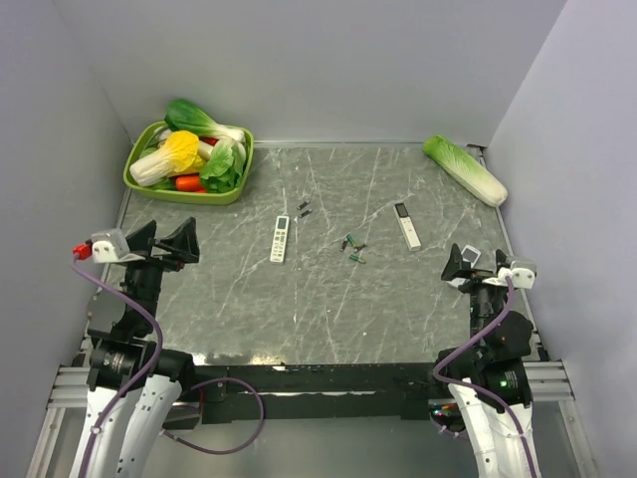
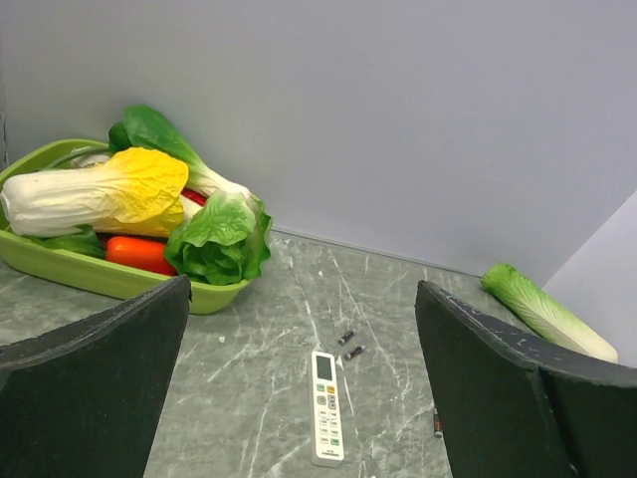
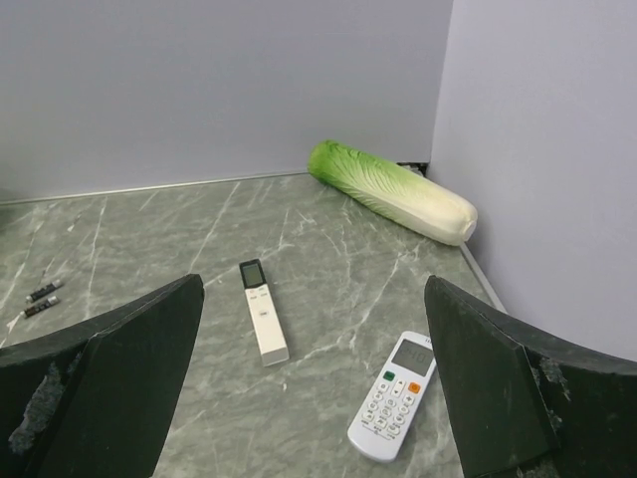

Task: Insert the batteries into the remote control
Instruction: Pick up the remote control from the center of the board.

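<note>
The remote control (image 1: pixel 281 239) is a long slim white bar with a small dark window, lying face up left of the table's middle; it also shows in the left wrist view (image 2: pixel 327 405). Green batteries (image 1: pixel 352 249) lie loose to its right, and one battery (image 2: pixel 437 423) peeks out beside my left gripper's right finger. My left gripper (image 1: pixel 164 240) (image 2: pixel 302 291) hovers open near the table's left edge, well short of the remote control. At the right edge my right gripper (image 1: pixel 470 271) (image 3: pixel 315 285) hangs open, with nothing between its fingers.
Two dark cells (image 1: pixel 305 209) (image 2: pixel 349 345) lie just beyond the remote control. A white remote with a black end (image 1: pixel 407 225) (image 3: pixel 263 311) and a shorter, wider remote (image 1: pixel 470 255) (image 3: pixel 391 396) sit at the right. A green tray of vegetables (image 1: pixel 139 184) stands back left, a cabbage (image 1: pixel 464 169) back right.
</note>
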Controlling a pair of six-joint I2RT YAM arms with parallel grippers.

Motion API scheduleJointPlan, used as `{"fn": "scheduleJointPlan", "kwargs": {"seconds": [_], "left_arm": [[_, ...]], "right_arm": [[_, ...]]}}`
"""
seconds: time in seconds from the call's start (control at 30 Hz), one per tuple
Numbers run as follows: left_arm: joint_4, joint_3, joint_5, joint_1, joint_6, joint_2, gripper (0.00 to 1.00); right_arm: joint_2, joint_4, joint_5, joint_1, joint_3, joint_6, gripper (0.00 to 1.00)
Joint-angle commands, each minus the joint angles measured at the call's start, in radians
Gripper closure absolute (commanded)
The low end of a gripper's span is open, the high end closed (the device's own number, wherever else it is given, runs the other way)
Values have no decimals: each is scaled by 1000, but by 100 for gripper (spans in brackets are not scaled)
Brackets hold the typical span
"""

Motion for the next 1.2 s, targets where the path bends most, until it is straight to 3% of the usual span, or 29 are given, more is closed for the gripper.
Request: {"fn": "scheduleJointPlan", "kwargs": {"seconds": [0.0, 0.1, 0.23, 0.43, 0.57, 0.77, 1.17], "left_arm": [[26, 5, -17, -3, -26, 16, 1], [26, 22, -1, -3, -44, 67, 1], [-107, 123, 42, -3, -107, 235, 3], [-266, 296, 174, -3, -208, 609, 3], [-336, 376, 248, -73, -244, 916, 3], [-422, 532, 128, -246, -258, 1238, 3], [-519, 856, -68, -303, -252, 1657, 2]], "right_arm": [[-258, 10, 22, -11, 33, 10, 0], [-267, 2, 59, -10, 25, 26, 0], [-272, 9, 57, -11, 22, 39, 0], [-290, 14, 63, -8, 13, 42, 0], [-306, 3, 43, -5, 16, 42, 0], [-312, -4, 17, 4, 22, 42, 0], [-312, -6, -6, 38, 23, 42, 0]]}}
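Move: The remote control lies about 18 cm ahead of the left hand, 18 cm to its right and 34 cm below. The two dark batteries sit some 10 cm beyond the remote and 7 cm right of it; the green battery cluster lies 18 cm to its right, about level with it. The vegetable basket stands roughly 41 cm ahead of the left hand and 11 cm to its left. From the right hand the remote is about 20 cm ahead, 43 cm left, 27 cm below. Bring the left gripper down about 28 cm onto the approach over the remote control: start by reaching forward, then sink steeply while swinging right, and ease forward again as the descent slows, for some 17 cm each forward and right. Tip the wrist down by some 70 degrees on the way and keep the fingers wide open, astride the remote but still above it, touching nothing. ##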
